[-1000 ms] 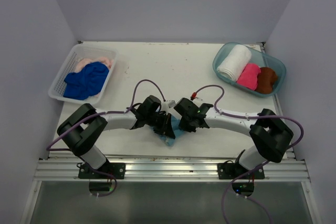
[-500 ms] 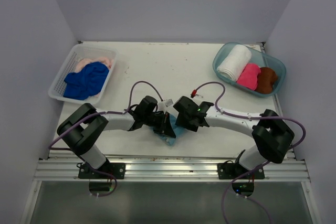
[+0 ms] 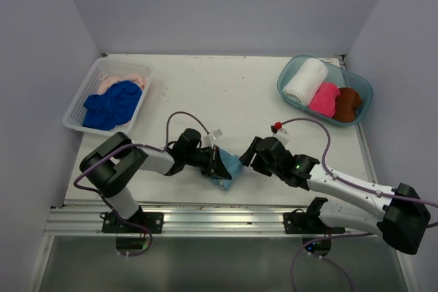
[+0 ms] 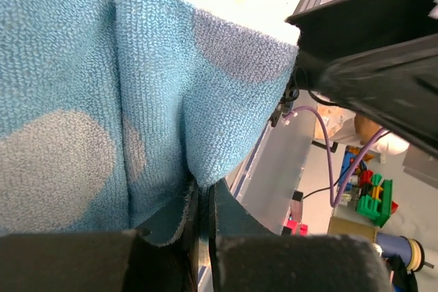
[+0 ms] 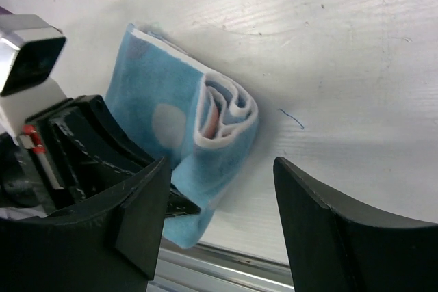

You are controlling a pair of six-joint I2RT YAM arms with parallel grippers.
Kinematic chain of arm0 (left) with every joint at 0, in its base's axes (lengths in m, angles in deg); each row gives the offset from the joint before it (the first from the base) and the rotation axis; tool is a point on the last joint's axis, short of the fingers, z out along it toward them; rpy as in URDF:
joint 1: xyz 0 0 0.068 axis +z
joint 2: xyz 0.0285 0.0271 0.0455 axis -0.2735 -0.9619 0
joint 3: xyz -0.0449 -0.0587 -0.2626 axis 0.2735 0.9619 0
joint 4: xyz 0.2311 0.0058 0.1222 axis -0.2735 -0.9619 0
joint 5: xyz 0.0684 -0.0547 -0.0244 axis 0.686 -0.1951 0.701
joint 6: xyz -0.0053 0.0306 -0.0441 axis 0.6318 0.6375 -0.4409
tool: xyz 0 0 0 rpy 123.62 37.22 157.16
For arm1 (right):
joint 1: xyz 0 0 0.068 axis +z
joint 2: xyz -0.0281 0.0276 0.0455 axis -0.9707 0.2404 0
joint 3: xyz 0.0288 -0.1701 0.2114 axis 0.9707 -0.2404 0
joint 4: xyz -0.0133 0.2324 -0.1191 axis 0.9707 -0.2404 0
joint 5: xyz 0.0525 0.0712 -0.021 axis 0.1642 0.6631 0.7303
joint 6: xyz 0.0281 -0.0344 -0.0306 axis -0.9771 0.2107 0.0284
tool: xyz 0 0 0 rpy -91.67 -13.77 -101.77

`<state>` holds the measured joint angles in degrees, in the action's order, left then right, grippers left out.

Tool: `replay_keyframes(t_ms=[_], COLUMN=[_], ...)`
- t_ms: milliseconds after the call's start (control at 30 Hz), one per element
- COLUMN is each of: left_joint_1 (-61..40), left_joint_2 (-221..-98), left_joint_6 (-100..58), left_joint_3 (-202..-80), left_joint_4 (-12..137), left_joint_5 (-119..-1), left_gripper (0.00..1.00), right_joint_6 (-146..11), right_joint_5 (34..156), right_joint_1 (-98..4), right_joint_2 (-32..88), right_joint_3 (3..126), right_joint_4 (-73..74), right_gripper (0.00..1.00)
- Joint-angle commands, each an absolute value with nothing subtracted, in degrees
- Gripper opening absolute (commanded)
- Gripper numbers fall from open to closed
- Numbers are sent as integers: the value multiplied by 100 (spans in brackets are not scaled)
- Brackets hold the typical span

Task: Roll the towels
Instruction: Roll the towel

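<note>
A light blue printed towel (image 3: 230,167) lies loosely rolled near the table's front edge. Its spiral end (image 5: 222,111) faces the right wrist camera. My left gripper (image 3: 217,163) is shut on a fold of this towel (image 4: 137,100), with the cloth pinched between its fingers (image 4: 171,237). My right gripper (image 3: 250,156) is open just right of the roll, and its fingers (image 5: 144,210) stand apart from the cloth. A royal blue towel (image 3: 113,104) and a pale peach towel (image 3: 126,75) lie loose in the basket. White (image 3: 306,81), hot pink (image 3: 324,99) and brown (image 3: 348,102) towels sit rolled in the tub.
The white lattice basket (image 3: 76,104) stands at the back left and the clear teal tub (image 3: 291,66) at the back right. The table's metal front rail (image 3: 219,220) runs just below the towel. Grey walls enclose three sides.
My right gripper opened, let go of the light blue towel and drew back to the right as its arm swung low. The left gripper stayed shut on the towel.
</note>
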<state>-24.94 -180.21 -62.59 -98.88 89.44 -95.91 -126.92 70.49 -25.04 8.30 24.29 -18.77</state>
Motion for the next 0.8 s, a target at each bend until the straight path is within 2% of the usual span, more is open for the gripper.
replay_keyframes(t_ms=[0, 267, 767], left_joint_1=[-2386, -2306, -2166], left_joint_2=[-18069, -18113, -18350], left_joint_6=[-6506, -6576, -6690], left_joint_3=[-9772, -9657, -9763], left_joint_4=[9489, 9551, 9744], left_joint_5=[-9699, -9734, -10095], left_gripper=[0, 0, 0], right_joint_6=[-12750, -12856, -12917], right_joint_5=[7144, 7566, 7786], right_joint_1=[-2511, -2503, -2503], right_joint_2=[429, 603, 1808], right_joint_3=[1872, 1370, 1581], right_joint_4=[-1127, -334, 642], right_gripper=[65, 64, 64])
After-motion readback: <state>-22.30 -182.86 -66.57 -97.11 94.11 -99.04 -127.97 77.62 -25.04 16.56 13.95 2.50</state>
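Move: The rolled end of the blue towel lies about 4 cm to the right hand's left, level fore and aft, and some 7 cm below its open fingers. The towel's flat folded part lies about 10 cm left of this hand, 2 cm ahead and 8 cm down; the left gripper's tips are roughly 9 cm left, 6 cm back and 5 cm down. From the left hand, the rolled end is about 5 cm ahead, 4 cm right and slightly lower. The towel's rolled end is what the right hand comes back down to: the hand sinks about 5 cm in all, at first also drawing back 2 cm and slightly right, then swinging some 3.5 cm left to bring its wide-open fingers close about the roll without closing. The left hand keeps its pinch on the towel, almost still. ##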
